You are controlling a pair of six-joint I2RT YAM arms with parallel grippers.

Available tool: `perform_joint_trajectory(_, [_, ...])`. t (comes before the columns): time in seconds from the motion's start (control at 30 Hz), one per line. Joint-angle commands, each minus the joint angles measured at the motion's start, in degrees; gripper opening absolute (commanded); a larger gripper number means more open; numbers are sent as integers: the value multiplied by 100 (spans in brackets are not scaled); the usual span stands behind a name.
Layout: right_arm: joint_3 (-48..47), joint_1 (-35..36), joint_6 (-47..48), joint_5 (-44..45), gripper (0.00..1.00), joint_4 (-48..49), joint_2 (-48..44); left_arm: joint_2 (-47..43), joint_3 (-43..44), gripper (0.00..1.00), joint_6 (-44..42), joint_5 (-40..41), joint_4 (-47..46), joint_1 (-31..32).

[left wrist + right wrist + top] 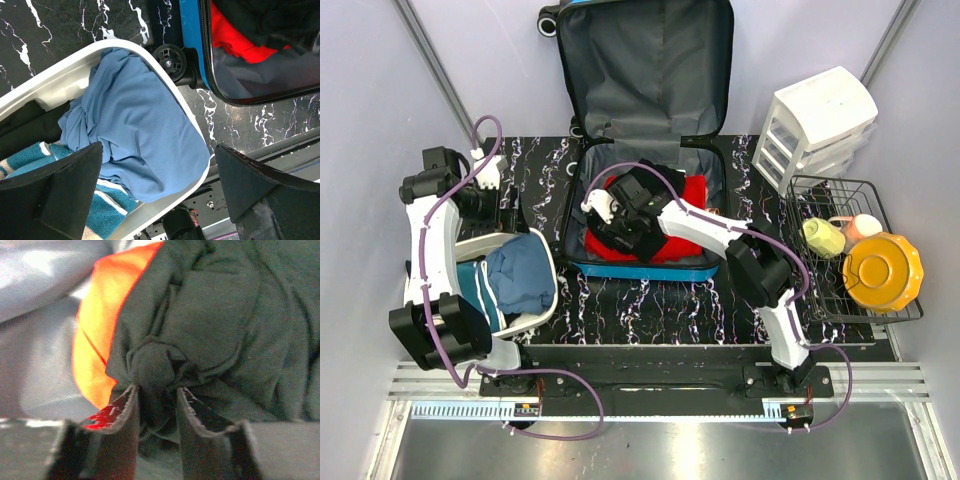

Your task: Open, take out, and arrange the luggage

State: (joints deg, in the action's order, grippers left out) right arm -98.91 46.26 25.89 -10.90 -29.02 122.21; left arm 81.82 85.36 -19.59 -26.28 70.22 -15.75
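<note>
The luggage, a blue hard-shell suitcase, lies open on the table with its grey-lined lid standing up. Inside lie a red garment and a dark garment on top of it. My right gripper reaches into the case, and in the right wrist view it is shut on a bunched fold of the dark garment. My left gripper hangs open over a white tub holding a light-blue cloth, with nothing between its fingers. The case's blue edge and a wheel sit just beyond the tub.
A teal striped towel lies under the blue cloth in the tub. At the right stand a white drawer unit and a black wire basket with a yellow plate and a green cup.
</note>
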Motion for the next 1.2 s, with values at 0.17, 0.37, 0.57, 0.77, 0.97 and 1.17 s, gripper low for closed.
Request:
perform_joint_trajectory(0.17, [4,-161,-14,265,5,-279,-829,18,95,97,-35,-290,-192,133])
perform_joint_trajectory(0.37, [-83,-459,-198,-518,0,-613,-1445,44,173,97,-89,-325,-210,327])
perform_joint_trajectory(0.57, [-365,-1267,-471,-1248,0,-833,-1569,114,410,99,245,-1166,-508,520])
perform_joint_trajectory(0.77, [-357,-1620,-313,-1608,0,-939,-1569,317,500,99,2377,-1855,-1974,792])
perform_joint_trajectory(0.97, [-85,-1690,-199,-1828,0,-974,-1788,791,332,99,4418,-1784,-3311,1328])
perform_joint_trajectory(1.17, [320,-1725,-154,-1890,0,-966,-2061,1608,428,99,5536,-1459,-3963,1943])
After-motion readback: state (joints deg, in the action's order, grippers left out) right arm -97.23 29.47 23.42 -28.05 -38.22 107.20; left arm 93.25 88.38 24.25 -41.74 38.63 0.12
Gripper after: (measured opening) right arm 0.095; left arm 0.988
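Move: The black garment's middle lies about 4 cm ahead and 4 cm right of the right hand, barely below it, with the near-left part already between the open fingers. The red garment under it is centred some 4 cm ahead, 6 cm right and 3 cm down. From the left hand the black garment is about 9 cm ahead, 28 cm right and 16 cm below; the blue garment sits 4 cm back, 2 cm right and 16 cm down. The right fingers shut on the near-left part of the black garment and pinch it, then lift it about 11 cm and carry it some 10 cm right over the red garment, easing a little back at the end. The left hand, fingers staying open, swings about 14 cm right and 11 cm forward towards the black garment, rising slightly and rolling some 30 degrees so its fingers point more to the right. ##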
